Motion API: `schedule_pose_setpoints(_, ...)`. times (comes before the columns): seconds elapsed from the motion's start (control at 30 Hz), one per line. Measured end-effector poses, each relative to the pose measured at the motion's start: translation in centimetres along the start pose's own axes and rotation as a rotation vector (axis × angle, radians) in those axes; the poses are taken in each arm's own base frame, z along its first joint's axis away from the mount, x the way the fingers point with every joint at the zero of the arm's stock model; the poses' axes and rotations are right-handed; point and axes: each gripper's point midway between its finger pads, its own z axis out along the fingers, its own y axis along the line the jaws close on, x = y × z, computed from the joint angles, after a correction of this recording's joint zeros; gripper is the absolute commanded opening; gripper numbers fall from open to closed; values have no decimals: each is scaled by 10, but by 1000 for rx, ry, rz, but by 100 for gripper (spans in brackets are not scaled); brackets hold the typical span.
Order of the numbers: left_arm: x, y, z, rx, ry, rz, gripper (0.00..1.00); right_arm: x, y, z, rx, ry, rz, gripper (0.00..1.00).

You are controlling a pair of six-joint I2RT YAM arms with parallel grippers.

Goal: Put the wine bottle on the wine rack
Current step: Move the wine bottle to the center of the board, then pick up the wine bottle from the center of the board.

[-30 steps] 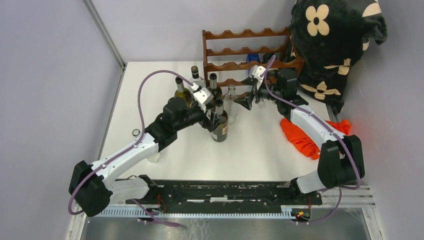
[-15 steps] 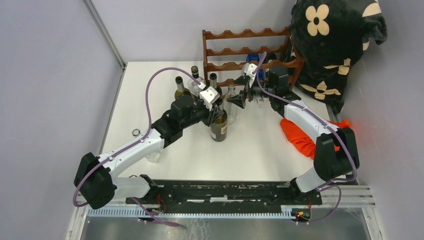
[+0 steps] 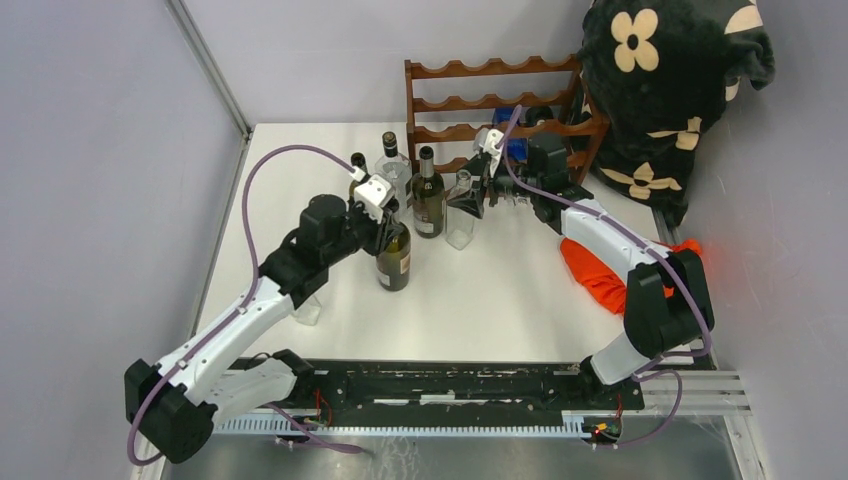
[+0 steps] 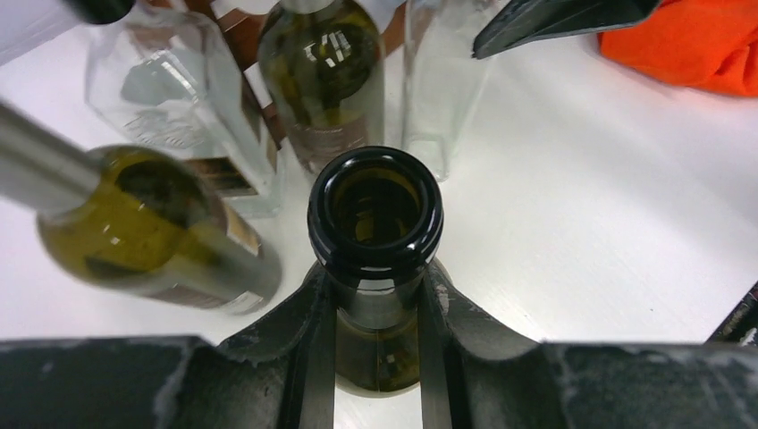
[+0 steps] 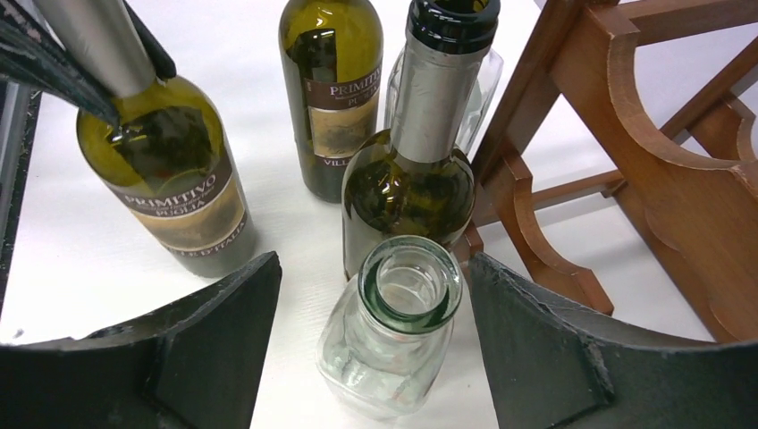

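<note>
A dark green wine bottle [image 3: 393,258] stands upright on the white table, and my left gripper [image 3: 386,216] is shut on its neck. In the left wrist view the bottle's open mouth [image 4: 375,210] sits just past the fingers [image 4: 310,344], which press both sides of the neck. The reddish-brown wine rack [image 3: 480,100] stands at the table's far edge. My right gripper [image 3: 468,198] is open above a clear glass bottle [image 5: 398,331]; its jaws stand on either side of the bottle's mouth without touching. The wine rack [image 5: 644,134] is just behind that bottle.
Three more bottles stand before the rack: a labelled one with a silver neck [image 3: 428,195], a clear one with a black cap [image 3: 393,165] and an olive one [image 3: 357,168]. An orange cloth [image 3: 600,272] lies at right. A black floral blanket [image 3: 670,80] hangs beside the rack.
My left gripper shut on the dark bottle's neck and drew it left. My right gripper moved left over the clear bottle, its jaws narrowing a little.
</note>
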Motion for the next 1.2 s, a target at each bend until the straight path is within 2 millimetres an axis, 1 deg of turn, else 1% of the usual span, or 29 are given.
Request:
schedule_pose_setpoints(0.1,4,9,-9,-31,-11,-9,5,0,2,2,-5,1,7,71)
schedule_pose_setpoints(0.17,5,11,-11,-37,-17,-11,9,0,1,3,-3,2,15,58)
schedule_pose_setpoints(0.2,5,11,-12,-37,-19,-11,15,0,1,4,-1,1,17,51)
schedule_pose_setpoints(0.23,5,11,-12,-39,-20,-11,25,-1,0,4,2,1,23,40)
schedule_pose_setpoints(0.3,5,12,-13,-46,-21,-12,39,-1,-3,4,16,1,30,24)
schedule_pose_setpoints(0.37,6,14,-15,-59,-22,-19,51,-2,-4,4,27,3,54,14)
schedule_pose_setpoints(0.47,4,17,-19,-81,-30,-25,64,-1,-5,4,37,6,62,6)
schedule_pose_setpoints(0.57,-1,19,-26,-100,-51,-39,74,-1,-5,3,41,8,63,4)
schedule_pose_setpoints(0.7,-2,22,-35,-129,-57,-65,82,-3,-3,-1,47,16,74,2)
schedule_pose_setpoints(0.8,-4,24,-43,-156,-49,-92,84,-10,-2,-8,54,12,83,0)
schedule_pose_setpoints(0.87,-13,26,-48,-170,-53,-104,85,-17,-3,-16,66,5,82,0)
schedule_pose_setpoints(0.93,-30,27,-57,-178,-74,-120,87,-26,-3,-26,81,-5,76,0)
schedule_pose_setpoints(0.97,-39,27,-61,-183,-86,-128,92,-32,-3,-33,93,-15,67,0)
schedule_pose_setpoints(1.03,-63,27,-72,-189,-129,-143,99,-42,-1,-46,114,-32,55,0)
schedule_pose_setpoints(1.1,-88,26,-85,-188,-181,-174,100,-51,4,-60,132,-47,47,0)
schedule_pose_setpoints(1.2,-117,22,-99,-174,-256,-230,100,-55,12,-80,158,-61,52,0)
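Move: My left hand already grips the wine bottle's neck, the bottle's middle some 12 cm below; its resting spot is only about 2 cm further left. Another green bottle stands roughly 10 cm ahead and 5 cm left. My right hand's open fingers straddle the glass bottle's neck, its middle about 11 cm below and 1 cm ahead. From there a dark bottle stands about 7 cm left, 3 cm ahead; the wine rack's middle is roughly 17 cm ahead, 8 cm right. I ease the wine bottle about 2 cm left with my left hand, open the fingers wide and let go, drift on a little left and back, then rise some 14 cm clear of it, fingertips tipping up. Meanwhile I pinch the glass bottle's neck with my right hand, pause, then lift it about 7 cm while carrying it right and somewhat back, away from the dark bottle. ##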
